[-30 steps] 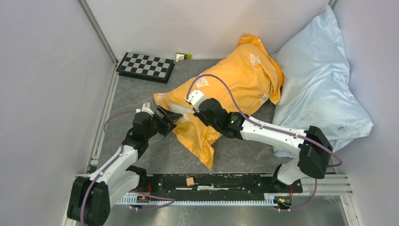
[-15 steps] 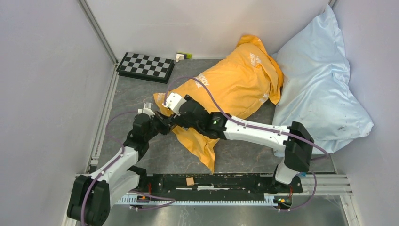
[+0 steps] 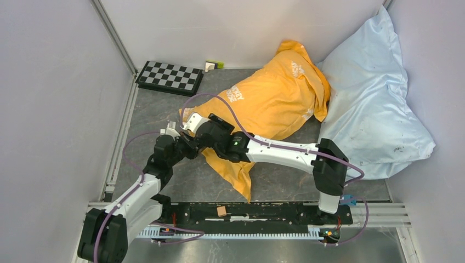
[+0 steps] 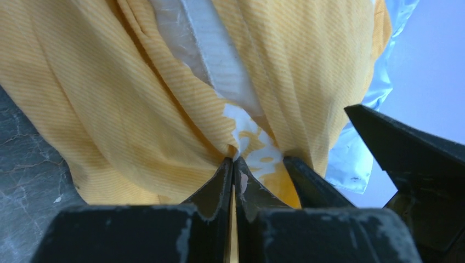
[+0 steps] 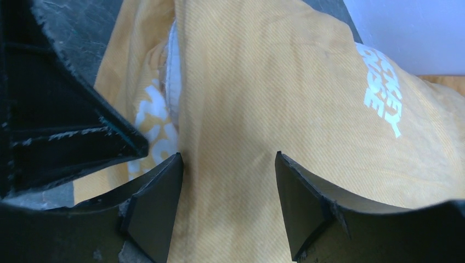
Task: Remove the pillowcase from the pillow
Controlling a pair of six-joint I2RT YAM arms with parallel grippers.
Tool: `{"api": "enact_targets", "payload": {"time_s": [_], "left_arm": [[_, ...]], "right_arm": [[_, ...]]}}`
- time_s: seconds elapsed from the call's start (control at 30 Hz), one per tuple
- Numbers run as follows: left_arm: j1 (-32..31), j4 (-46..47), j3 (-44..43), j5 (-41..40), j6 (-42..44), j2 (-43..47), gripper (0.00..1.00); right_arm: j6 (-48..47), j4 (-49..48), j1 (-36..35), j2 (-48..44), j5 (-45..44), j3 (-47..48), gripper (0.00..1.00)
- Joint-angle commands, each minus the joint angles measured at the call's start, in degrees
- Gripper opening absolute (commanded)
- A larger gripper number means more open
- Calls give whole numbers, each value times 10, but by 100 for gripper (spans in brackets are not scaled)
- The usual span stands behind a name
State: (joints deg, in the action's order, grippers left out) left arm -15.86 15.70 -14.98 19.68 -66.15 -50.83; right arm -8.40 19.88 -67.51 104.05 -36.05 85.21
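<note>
The orange pillowcase (image 3: 274,98) lies slantwise on the dark table, with its loose open end (image 3: 236,170) towards the arms. A strip of the white pillow (image 4: 214,49) shows inside the opening, and the right wrist view catches it too (image 5: 174,71). My left gripper (image 3: 189,145) is shut on a fold of the pillowcase's edge (image 4: 233,161). My right gripper (image 3: 192,127) hovers right beside it, open, with its fingers either side of the orange cloth (image 5: 227,156) and nothing pinched between them.
A big pale blue pillow (image 3: 373,104) fills the right side against the wall. A checkerboard (image 3: 170,76) and small blocks (image 3: 213,65) lie at the back left. Grey walls stand on three sides. A small block (image 3: 221,211) sits on the base rail.
My left gripper has shut on the pillowcase's edge. My right gripper has let go, opened and slid left along the cloth until it is next to the left one.
</note>
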Motion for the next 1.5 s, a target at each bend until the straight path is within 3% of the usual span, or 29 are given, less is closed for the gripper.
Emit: {"api": "enact_targets", "payload": {"time_s": [0.0, 0.2, 0.23, 0.3, 0.37, 0.5, 0.63, 1.0, 1.13, 1.2, 1.27, 1.37, 1.47], "left_arm": [[-2, 6, 12, 13, 7, 10, 8], [-5, 18, 31, 16, 1, 5, 4], [-7, 19, 36, 17, 1, 2, 3], [-12, 25, 45, 19, 1, -4, 2], [-22, 31, 56, 16, 1, -9, 2], [-39, 33, 75, 6, 10, -19, 2], [-70, 32, 103, -7, 25, -33, 2], [-152, 38, 88, -59, 70, -173, 2], [-152, 28, 76, -46, 81, -155, 2], [-152, -28, 45, -27, 102, -124, 3], [-152, -106, 6, -22, 132, -87, 13], [-152, -231, -56, -57, 175, -13, 49], [-152, -276, -81, -103, 186, 60, 83]], "right_arm": [[-4, 10, -2, 30, -49, 42, 69], [-1, 12, -2, 55, -99, 48, 69], [-3, 12, -2, 57, -111, 49, 64], [1, 11, 1, 58, -140, 53, 39], [12, 8, 6, 50, -152, 55, 30], [15, -34, 14, 10, -172, 22, 26], [30, -13, 42, -4, -180, 17, 20], [103, -7, 110, -73, -163, -111, 19], [91, -34, 112, -111, -101, -147, 15], [91, -50, 113, -128, -73, -164, 15], [90, -61, 115, -142, -60, -174, 15], [89, -71, 117, -156, -46, -181, 15], [89, -75, 118, -165, -32, -184, 15]]}}
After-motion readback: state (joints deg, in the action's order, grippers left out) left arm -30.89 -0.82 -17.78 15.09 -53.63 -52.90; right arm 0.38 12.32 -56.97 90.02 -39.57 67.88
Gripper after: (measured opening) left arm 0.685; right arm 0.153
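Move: The right hand's open fingers hang over the upper edge of the pillowcase mouth, which is about 2 cm ahead, level sideways and 3 cm below; the pillow end inside is some 3 cm ahead, 2 cm right and 8 cm down. The left hand already pinches the lower edge, its landing spot on the tabletop about 8 cm back, 3 cm right and 13 cm below, with the pillow end 6 cm ahead, 6 cm right and 3 cm down. The right hand dips about 2 cm while easing forward, pinches the upper edge of the pillowcase mouth, then draws it some 10 cm to the right and a little farther out, keeping hold. Meanwhile the left drags its still-pinched lower edge down nearly 12 cm and back about 8 cm, away from the pillow end, tipping and turning clockwise, then opens to let the cloth go and starts back up. ##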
